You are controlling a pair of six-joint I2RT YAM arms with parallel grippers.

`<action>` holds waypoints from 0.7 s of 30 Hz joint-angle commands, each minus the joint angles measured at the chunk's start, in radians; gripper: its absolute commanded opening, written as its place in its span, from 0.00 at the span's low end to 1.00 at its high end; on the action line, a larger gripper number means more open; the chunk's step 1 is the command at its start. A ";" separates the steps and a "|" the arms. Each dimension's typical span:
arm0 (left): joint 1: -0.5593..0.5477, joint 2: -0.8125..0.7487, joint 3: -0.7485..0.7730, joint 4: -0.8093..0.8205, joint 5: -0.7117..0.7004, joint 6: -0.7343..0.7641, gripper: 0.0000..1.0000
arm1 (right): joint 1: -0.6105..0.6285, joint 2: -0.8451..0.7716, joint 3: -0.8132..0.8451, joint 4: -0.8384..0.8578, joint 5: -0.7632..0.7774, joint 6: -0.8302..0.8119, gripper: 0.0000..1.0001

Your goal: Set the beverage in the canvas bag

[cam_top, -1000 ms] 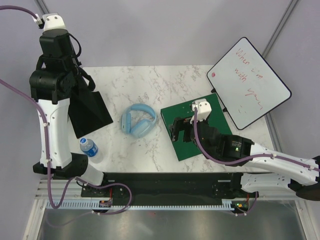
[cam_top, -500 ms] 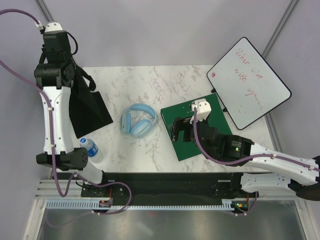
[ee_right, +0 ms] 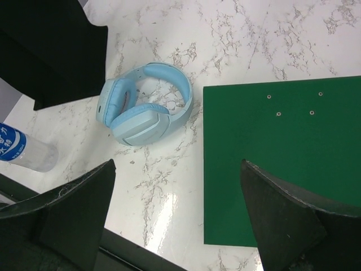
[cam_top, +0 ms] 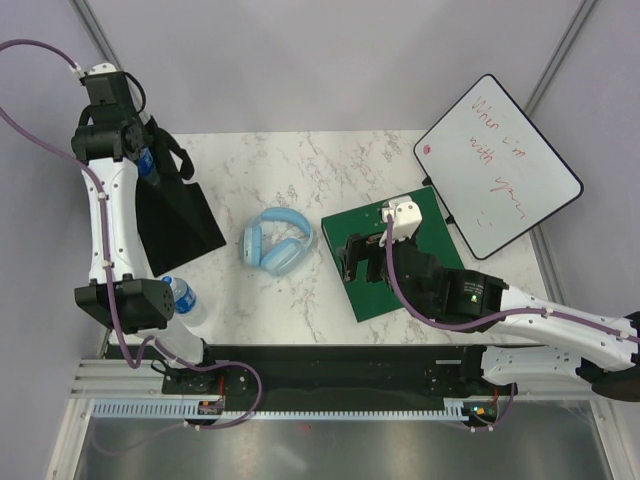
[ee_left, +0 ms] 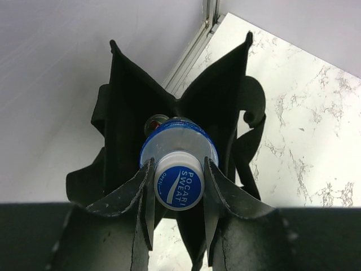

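A clear beverage bottle (ee_left: 179,148) with a blue label and a blue cap hangs upright, and my left gripper (ee_left: 179,165) is shut on its cap. Its lower end sits in the open mouth of the black canvas bag (ee_left: 127,96). From the top view, the left gripper (cam_top: 140,160) is over the far end of the bag (cam_top: 178,215) at the table's left side. My right gripper (ee_right: 177,164) is open and holds nothing, hovering where the green board (ee_right: 282,164) meets the marble. In the top view the right gripper (cam_top: 357,258) is above that board (cam_top: 385,290).
A second clear bottle (cam_top: 182,297) stands near the left arm's base, its blue label (ee_right: 12,144) also in the right wrist view. Light blue headphones (cam_top: 278,242) lie mid-table. A whiteboard (cam_top: 497,165) with red writing leans over the far right corner. The bag's handles (ee_left: 251,110) spill onto the marble.
My left arm has come down with the bottle still in its grip, uncovering more of the bag. The right arm has not moved.
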 commanded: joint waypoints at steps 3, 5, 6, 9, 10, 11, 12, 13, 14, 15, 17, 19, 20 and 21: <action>0.021 0.007 -0.030 0.186 0.032 -0.032 0.02 | -0.004 0.009 0.021 0.051 -0.007 -0.022 0.98; 0.023 0.026 -0.033 0.193 0.039 -0.032 0.02 | -0.006 0.011 0.024 0.054 -0.013 -0.022 0.98; 0.023 0.032 -0.033 0.194 0.047 -0.035 0.02 | -0.004 0.011 0.024 0.055 -0.015 -0.023 0.98; 0.023 0.058 -0.034 0.206 0.050 -0.038 0.02 | -0.006 0.011 0.022 0.054 -0.016 -0.023 0.98; 0.023 0.069 -0.030 0.206 0.050 -0.038 0.02 | -0.004 0.008 0.022 0.054 -0.018 -0.022 0.98; 0.024 0.076 -0.030 0.206 0.053 -0.037 0.02 | -0.004 0.008 0.021 0.054 -0.018 -0.020 0.98; 0.023 0.089 -0.028 0.206 0.059 -0.038 0.02 | -0.004 0.006 0.021 0.054 -0.019 -0.020 0.98; 0.023 0.092 -0.036 0.206 0.059 -0.041 0.02 | -0.006 0.006 0.019 0.054 -0.018 -0.022 0.98; 0.023 0.095 -0.039 0.208 0.058 -0.044 0.02 | -0.006 0.009 0.019 0.054 -0.016 -0.022 0.98; 0.024 0.099 -0.045 0.209 0.061 -0.049 0.02 | -0.006 0.008 0.019 0.054 -0.018 -0.019 0.98; 0.030 0.109 -0.059 0.211 0.067 -0.054 0.02 | -0.006 0.011 0.021 0.054 -0.018 -0.017 0.98; 0.038 0.113 -0.080 0.209 0.084 -0.060 0.02 | -0.006 0.011 0.019 0.054 -0.021 -0.017 0.98; 0.046 0.110 -0.090 0.211 0.087 -0.069 0.02 | -0.007 0.009 0.019 0.057 -0.021 -0.017 0.98; 0.049 0.112 -0.108 0.211 0.086 -0.072 0.02 | -0.006 0.011 0.018 0.055 -0.021 -0.016 0.98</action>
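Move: The left hand grips the capped neck of the Pocari bottle just above the canvas bag's open mouth. The bag's middle is about 5 cm ahead, 3 cm to the left and 20 cm below. Among its neighbours, the headphones lie roughly 9 cm back and 26 cm right, and the standing water bottle some 26 cm back and 11 cm right, both near table height. From the idle right hand, the bag is about 24 cm ahead and 40 cm left, 14 cm lower. Downward and forward, the left arm lowers the held Pocari bottle through the bag's open mouth, sinking some 7 cm while reaching about 5 cm farther out, beside the two cans already inside. The fingers keep their pinch on the neck below the cap, and the wrist tips only slightly, about 5 degrees. ##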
